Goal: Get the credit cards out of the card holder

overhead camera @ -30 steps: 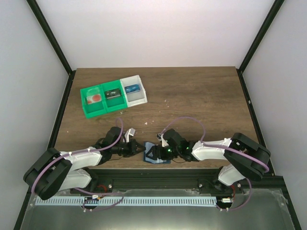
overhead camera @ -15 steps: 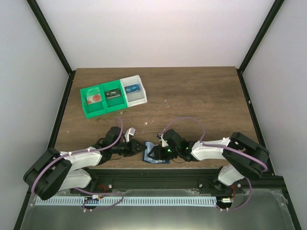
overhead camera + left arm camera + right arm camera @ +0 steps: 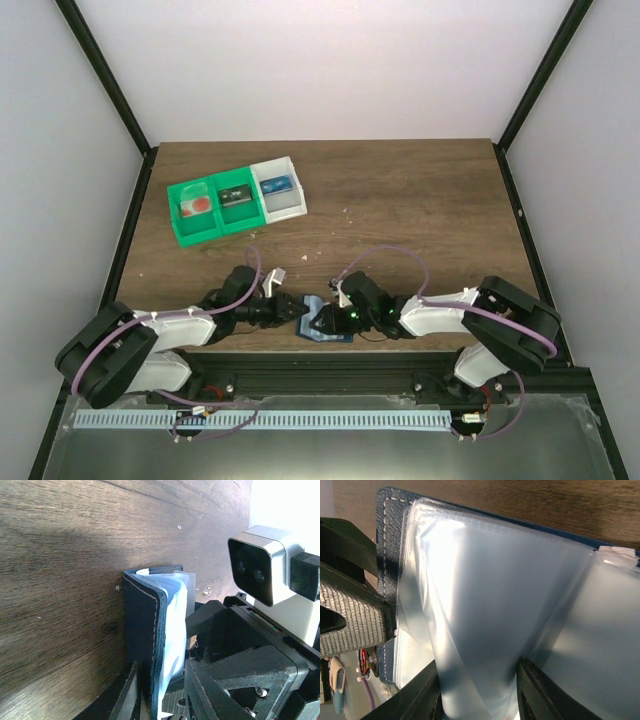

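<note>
The blue card holder [image 3: 314,304] stands on its edge near the table's front, its clear sleeves [image 3: 485,580] fanned out. My left gripper [image 3: 294,312] is open, and the dark blue cover [image 3: 142,630] sits between its fingers with a gap on the outer side. My right gripper [image 3: 479,672] faces it from the right and is part open around a bunch of the sleeves, which narrow into its jaws. The credit cards are hidden in the cloudy sleeves; only a pale sliver [image 3: 145,572] shows at the holder's top edge.
A green-and-white three-compartment tray [image 3: 190,238] with small items stands at the back left. The right wrist's camera housing [image 3: 260,565] sits close behind the holder. The table's front edge and the arm bases lie just below the grippers.
My left gripper has parted its jaws around the cover. The right gripper's jaws have narrowed onto the sleeves.
</note>
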You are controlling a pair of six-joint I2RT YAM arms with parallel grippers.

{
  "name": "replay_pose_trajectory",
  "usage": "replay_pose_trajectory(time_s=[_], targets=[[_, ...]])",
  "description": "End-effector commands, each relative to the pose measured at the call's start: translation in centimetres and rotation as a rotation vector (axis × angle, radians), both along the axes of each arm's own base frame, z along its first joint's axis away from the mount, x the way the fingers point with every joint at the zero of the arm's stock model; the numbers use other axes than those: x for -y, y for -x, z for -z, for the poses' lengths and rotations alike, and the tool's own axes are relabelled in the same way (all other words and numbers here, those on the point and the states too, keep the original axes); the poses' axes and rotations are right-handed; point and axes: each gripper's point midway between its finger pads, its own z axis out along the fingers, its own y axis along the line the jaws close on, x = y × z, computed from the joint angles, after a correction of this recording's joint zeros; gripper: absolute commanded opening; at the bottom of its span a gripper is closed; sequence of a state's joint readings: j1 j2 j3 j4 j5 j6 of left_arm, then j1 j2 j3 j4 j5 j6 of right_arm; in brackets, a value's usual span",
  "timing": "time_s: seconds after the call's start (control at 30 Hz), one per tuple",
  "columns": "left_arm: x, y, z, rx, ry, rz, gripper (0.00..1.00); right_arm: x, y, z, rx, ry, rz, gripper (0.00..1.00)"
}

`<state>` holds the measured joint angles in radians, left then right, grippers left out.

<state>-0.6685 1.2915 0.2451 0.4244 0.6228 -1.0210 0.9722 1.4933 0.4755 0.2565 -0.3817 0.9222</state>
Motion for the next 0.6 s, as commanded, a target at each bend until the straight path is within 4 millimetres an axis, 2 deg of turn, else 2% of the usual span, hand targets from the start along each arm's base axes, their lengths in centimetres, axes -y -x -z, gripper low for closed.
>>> replay_pose_trajectory(time_s=[0.0,0.13,0.27,0.33,0.57], targets=[[0.3,0.4,-0.4,0.019,0.019,0.024,0.26,0.3,0.1,0.5,-0.003,0.012,0.013,0.38],[0.1,0.4,-0.8,0.041,0.016,0.018,0.23,0.4,0.0,0.2,0.009,0.005,0.025,0.36],[-0.2,0.4,-0.8,0.052,0.013,0.009,0.06,0.6,-0.1,0.0,0.017,0.002,0.032,0.36],[-0.2,0.5,-0.7,0.048,0.011,0.01,0.01,0.7,-0.1,0.0,0.017,0.006,0.037,0.36],[-0.3,0.6,-0.7,0.052,0.005,0.016,0.0,1.8,-0.4,0.5,0.024,0.069,0.074,0.4]])
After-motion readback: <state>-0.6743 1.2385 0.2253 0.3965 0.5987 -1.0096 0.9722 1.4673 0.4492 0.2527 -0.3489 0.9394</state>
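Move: The card holder lies open just ahead of the left fingertips, its middle about 5 cm to their right, 2 cm back and 1 cm lower. The near-side edge of its blue cover already runs between the open left fingers. From the right hand that middle is about 2 cm to the right, 1 cm farther out and 1 cm lower, with the clear sleeve bulging right between its half-open fingertips, 1 cm down. Close the left gripper fully on the blue cover's edge while lifting it a little and easing it about half a centimetre left and slightly back, so that the fingers pinch the cover. With the right gripper, keep the clear sleeve bulged between the half-open fingers and creep about 1 cm to the right, sinking slightly. ##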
